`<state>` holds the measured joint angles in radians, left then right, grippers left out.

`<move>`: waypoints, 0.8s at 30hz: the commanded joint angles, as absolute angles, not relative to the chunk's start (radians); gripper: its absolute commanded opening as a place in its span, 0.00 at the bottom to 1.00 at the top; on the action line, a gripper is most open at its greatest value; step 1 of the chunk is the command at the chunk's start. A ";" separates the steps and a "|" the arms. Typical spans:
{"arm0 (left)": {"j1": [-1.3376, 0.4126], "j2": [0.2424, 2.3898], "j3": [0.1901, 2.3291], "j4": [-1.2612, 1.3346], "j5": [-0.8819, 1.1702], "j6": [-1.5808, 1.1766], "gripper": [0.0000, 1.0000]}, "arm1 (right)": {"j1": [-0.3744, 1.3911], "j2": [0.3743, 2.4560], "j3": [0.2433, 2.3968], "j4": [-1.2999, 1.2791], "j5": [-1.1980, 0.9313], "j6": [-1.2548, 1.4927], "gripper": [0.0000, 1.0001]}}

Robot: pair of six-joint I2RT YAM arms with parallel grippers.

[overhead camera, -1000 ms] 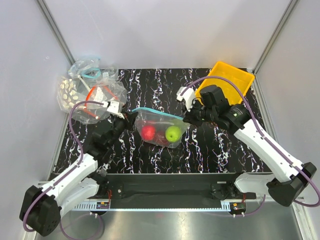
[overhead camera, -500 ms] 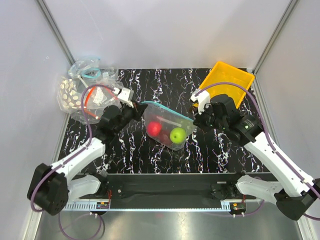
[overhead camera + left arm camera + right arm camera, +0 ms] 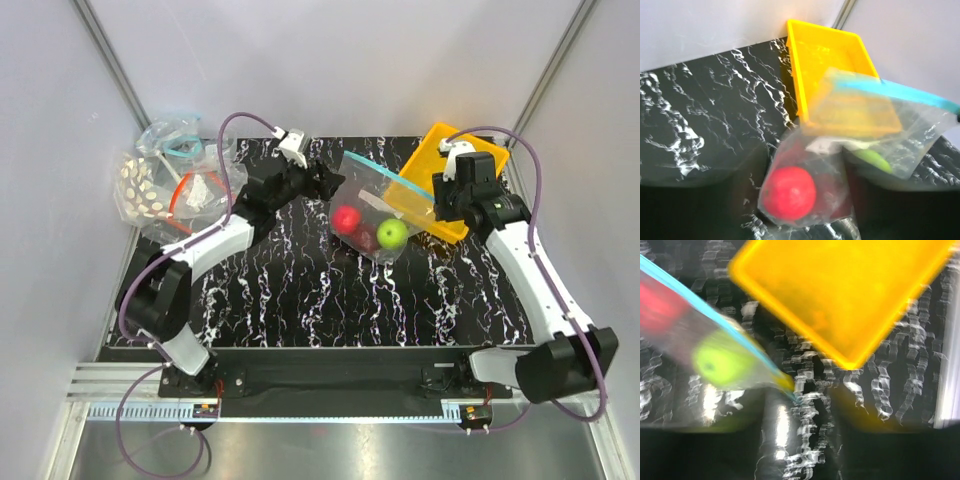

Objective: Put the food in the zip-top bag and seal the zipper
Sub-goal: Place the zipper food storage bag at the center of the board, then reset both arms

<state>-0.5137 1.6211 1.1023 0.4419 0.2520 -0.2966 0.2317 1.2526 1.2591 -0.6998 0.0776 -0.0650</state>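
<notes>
The clear zip-top bag [image 3: 378,205] stands tilted at the back right of the mat, leaning against the yellow tray. Its teal zipper [image 3: 392,180] runs along the upper edge. Inside lie the food: a red fruit [image 3: 346,218], a green fruit [image 3: 392,233] and a dark maroon fruit [image 3: 367,239] between them. My left gripper [image 3: 327,183] sits at the bag's left edge, jaws wide apart, with the bag's bottom corner and red fruit [image 3: 789,192] ahead of them. My right gripper [image 3: 441,207] is at the zipper's right end [image 3: 790,390], jaws parted, marbled mat showing between them.
A yellow tray [image 3: 470,150] sits at the back right corner, partly behind the bag. A heap of other clear bags [image 3: 175,185], some with red-orange strips and one white-dotted, lies at the back left. The black marbled mat [image 3: 300,290] covers the table.
Both arms carried the bag from the mat's middle up and to the back right, against the yellow tray. Both grippers, shut on the bag's ends before, now have parted jaws.
</notes>
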 commanded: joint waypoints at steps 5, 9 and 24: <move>-0.508 1.541 1.290 0.283 0.154 -0.293 0.99 | 0.175 1.253 1.422 -0.658 0.256 0.077 1.00; -0.508 1.413 1.324 0.079 0.037 -0.288 0.99 | 0.175 1.168 1.417 -0.637 0.169 0.136 1.00; -0.503 0.895 1.088 -0.511 -0.092 -0.356 0.99 | 0.175 0.829 1.186 -0.683 0.147 0.471 1.00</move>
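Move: The zip bag's middle is about 11 cm right of the left hand, 5 cm back and 8 cm below; its red apple is some 3 cm right, 8 cm back and 12 cm lower than that hand. From the right hand, the bag's middle lies about 13 cm left, level fore and aft, 7 cm below. The green apple is 9 cm left and 7 cm back, the yellow tray 6 cm ahead and 4 cm right, both some 11 cm down. The right fingers, already parting, open wide and let go of the zipper's right end, carrying on 3–4 cm right and slightly forward before rising about 12 cm and drawing back, the wrist rolling and tipping up. The left, already mostly open, opens fully, runs 2 cm forward, then sweeps away from the bag, about 15 cm back and nearly as far left, rising 13 cm and sinking a little at the end. ##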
